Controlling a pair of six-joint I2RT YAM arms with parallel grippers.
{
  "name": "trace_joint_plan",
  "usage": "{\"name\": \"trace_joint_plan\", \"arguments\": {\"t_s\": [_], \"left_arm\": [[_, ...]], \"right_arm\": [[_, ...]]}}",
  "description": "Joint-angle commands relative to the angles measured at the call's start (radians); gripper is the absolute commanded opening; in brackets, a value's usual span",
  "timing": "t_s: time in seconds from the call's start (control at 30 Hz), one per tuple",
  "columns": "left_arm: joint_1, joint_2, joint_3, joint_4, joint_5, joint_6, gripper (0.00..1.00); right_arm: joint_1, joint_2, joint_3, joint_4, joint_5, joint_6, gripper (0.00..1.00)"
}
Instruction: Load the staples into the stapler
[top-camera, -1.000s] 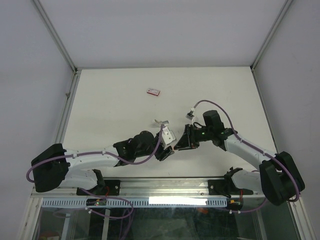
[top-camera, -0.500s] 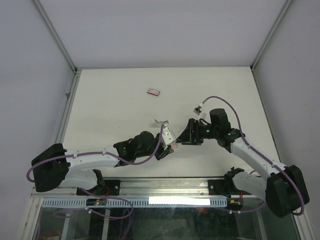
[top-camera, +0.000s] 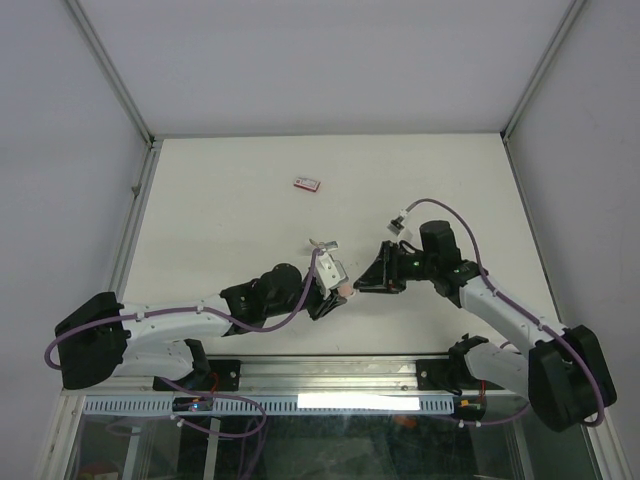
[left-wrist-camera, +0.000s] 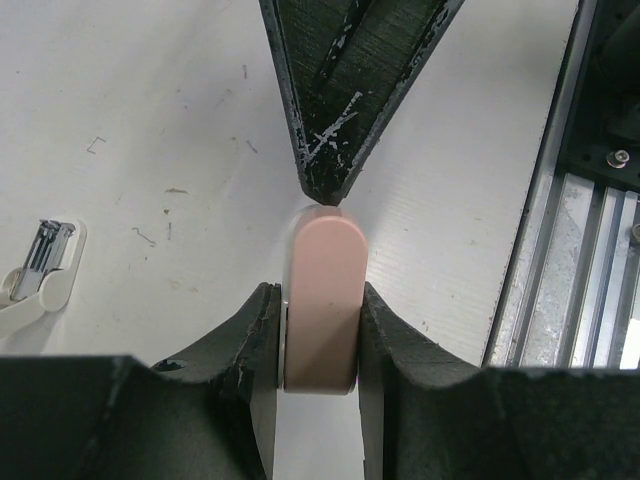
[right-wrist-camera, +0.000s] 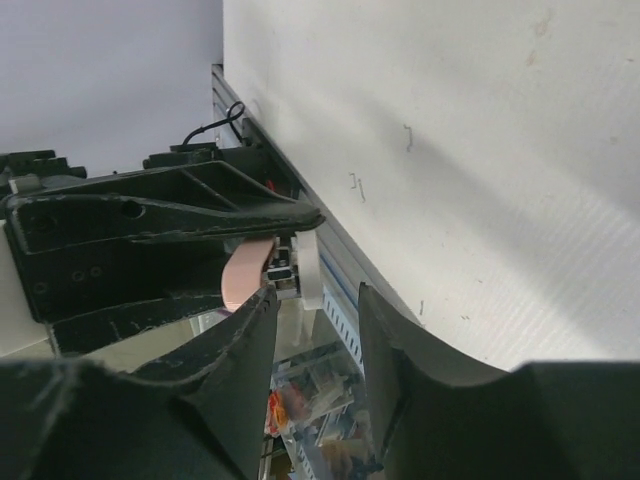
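Observation:
A small pink and white stapler (left-wrist-camera: 322, 300) hangs well above the table, my left gripper (left-wrist-camera: 318, 292) shut on its pink arm. A separate white piece with a metal magazine (left-wrist-camera: 40, 262) lies on the table to the left. In the top view the stapler (top-camera: 336, 272) sits between both grippers at the table's near middle. My right gripper (right-wrist-camera: 318, 295) is open, its tips at the stapler's end (right-wrist-camera: 310, 268) without clamping it. One right fingertip (left-wrist-camera: 325, 165) points down at the pink arm's tip. The small red staple box (top-camera: 307, 183) lies far back. Some loose staples show.
The metal rail (left-wrist-camera: 575, 290) at the table's near edge runs close beside the held stapler. Side frame posts (top-camera: 135, 215) border the white table (top-camera: 230, 220). Stray bent staples (right-wrist-camera: 357, 184) dot the surface.
My right arm swung its wrist back and right, and its jaws widened, then narrowed, staying at the stapler's tip. The left gripper keeps its hold and shifted slightly left.

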Motion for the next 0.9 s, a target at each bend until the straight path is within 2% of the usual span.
{"name": "trace_joint_plan", "arguments": {"t_s": [0.0, 0.33, 0.5, 0.67, 0.8, 0.87], "left_arm": [[-0.006, -0.032, 0.001, 0.086, 0.015, -0.014, 0.0], [-0.006, -0.051, -0.016, 0.118, 0.018, -0.02, 0.0], [-0.006, -0.054, -0.025, 0.14, 0.017, -0.022, 0.0], [-0.006, -0.059, -0.034, 0.165, 0.003, -0.013, 0.0], [-0.006, -0.058, -0.039, 0.179, -0.015, 0.001, 0.0], [-0.006, -0.055, -0.041, 0.18, -0.023, 0.005, 0.0]], "right_arm": [[0.008, 0.006, 0.003, 0.135, -0.11, 0.043, 0.4], [0.027, 0.056, -0.017, 0.174, -0.11, 0.059, 0.26], [0.047, 0.079, -0.02, 0.202, -0.125, 0.076, 0.25], [0.066, 0.104, -0.043, 0.312, -0.156, 0.142, 0.24], [0.072, 0.113, -0.048, 0.359, -0.168, 0.187, 0.15], [0.071, 0.108, -0.045, 0.358, -0.159, 0.193, 0.07]]}}
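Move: The pink stapler's white arm sits about 3 cm to the right hand's left, level fore and aft and perhaps 1 cm below; the left fingertips holding it are some 6 cm to the left and 1 cm back. The open white stapler lies on the table about 14 cm ahead, 8 cm left and 12 cm below. From the left hand, the held stapler's white arm reaches about 3 cm to the right. The right fingertips close around the pink stapler's white arm and come to pinch it, narrowing from under half open to nearly shut as the hand travels about 2 cm left, drawing back slightly. It bobs up about 1 cm and sinks again on the way, the fingers tilting a little more level. The left hand stays nearly in place, keeping its grip on the stapler. ##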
